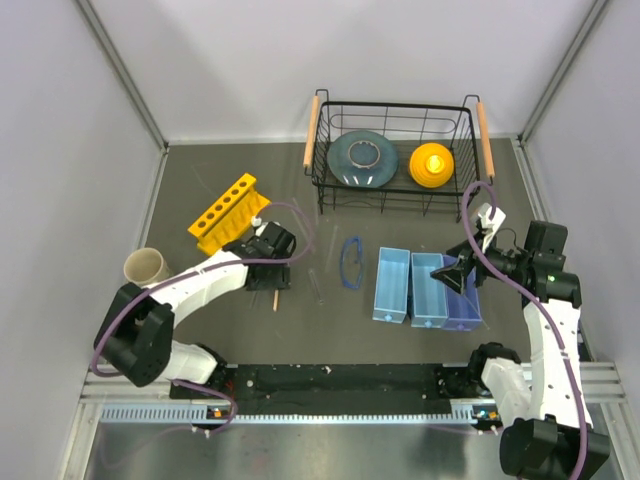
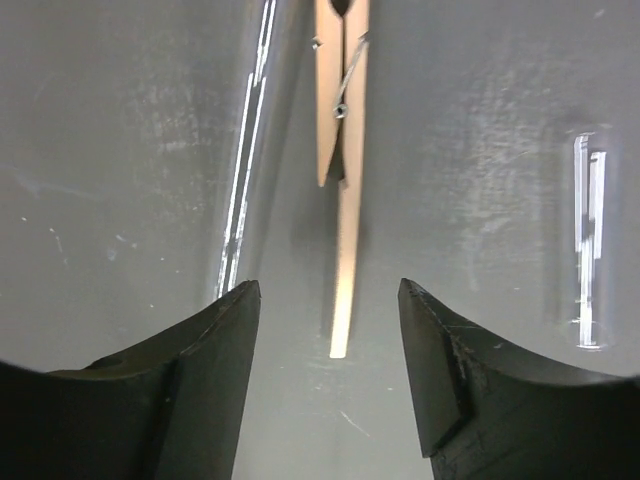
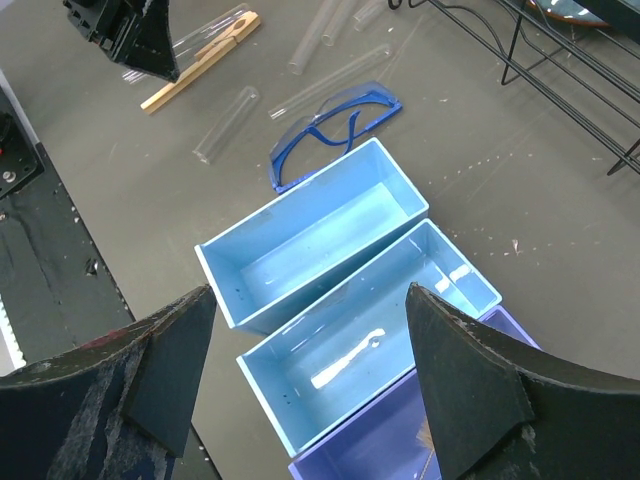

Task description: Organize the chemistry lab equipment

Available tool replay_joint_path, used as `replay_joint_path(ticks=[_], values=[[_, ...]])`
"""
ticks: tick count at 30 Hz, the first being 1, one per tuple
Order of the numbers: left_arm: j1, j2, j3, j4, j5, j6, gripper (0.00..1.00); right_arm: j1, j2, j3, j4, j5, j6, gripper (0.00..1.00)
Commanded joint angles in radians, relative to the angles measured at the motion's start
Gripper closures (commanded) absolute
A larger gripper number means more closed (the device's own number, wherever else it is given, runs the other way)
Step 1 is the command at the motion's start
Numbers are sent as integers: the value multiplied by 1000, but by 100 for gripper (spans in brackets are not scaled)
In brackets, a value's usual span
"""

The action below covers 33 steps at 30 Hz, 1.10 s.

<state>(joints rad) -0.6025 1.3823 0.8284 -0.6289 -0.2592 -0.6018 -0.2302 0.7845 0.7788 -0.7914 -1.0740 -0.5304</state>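
Note:
The slim tan wooden test-tube clamp (image 2: 345,150) lies flat on the dark table, and its near end reaches in between my left gripper's (image 2: 329,290) fingers. Those fingers stand open on either side of it, with a gap on both sides. From above, the left gripper (image 1: 275,272) sits just over the clamp (image 1: 275,298). Thin clear glass tubes (image 2: 245,170) lie beside the clamp, and more tubes (image 3: 225,125) lie near the blue-rimmed safety glasses (image 3: 335,130). The yellow rack (image 1: 228,212) stands at the left. My right gripper (image 3: 310,290) hangs open and empty above the blue bins.
Two light blue bins (image 1: 392,285) (image 1: 428,290) and a purple bin (image 1: 462,300) stand side by side at centre right. A black wire basket (image 1: 400,120) at the back holds a grey plate and a yellow object. A tan cup (image 1: 147,266) stands at the far left.

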Motion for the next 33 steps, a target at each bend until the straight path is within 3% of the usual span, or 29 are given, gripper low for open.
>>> replay_joint_path(ticks=[1, 17, 33], values=[[21, -13, -29, 14, 17, 45, 39, -9, -13, -4, 40, -15, 0, 22], [21, 100, -37, 63, 70, 65, 63, -9, -14, -7, 43, -14, 1, 22], [21, 109, -38, 86, 113, 91, 99, -9, -18, -7, 43, -14, 0, 22]])
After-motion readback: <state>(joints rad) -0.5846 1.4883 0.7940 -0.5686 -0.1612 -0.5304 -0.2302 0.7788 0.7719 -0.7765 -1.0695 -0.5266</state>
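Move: The wooden test tube clamp lies lengthwise under the left hand, its middle about 4 cm ahead and some 4 cm below, while the handle's near end sits just behind the fingertips. A glass tube lies about 3 cm ahead and 4 cm to the left, another some 2 cm ahead and 10 cm to the right; the yellow rack stands roughly 19 cm ahead and 12 cm to the left. From the right hand the clamp is about 42 cm left, 6 cm ahead and 20 cm lower. The left fingers come to pinch the wooden clamp by its slim handle, a few centimetres from the near end, closing from well open to nearly shut. The closing runs along with a descent of about 3.5 cm straight onto the handle, with a slight draw back of about 1 cm early on and the fingers tipping some 5 degrees steeper. ##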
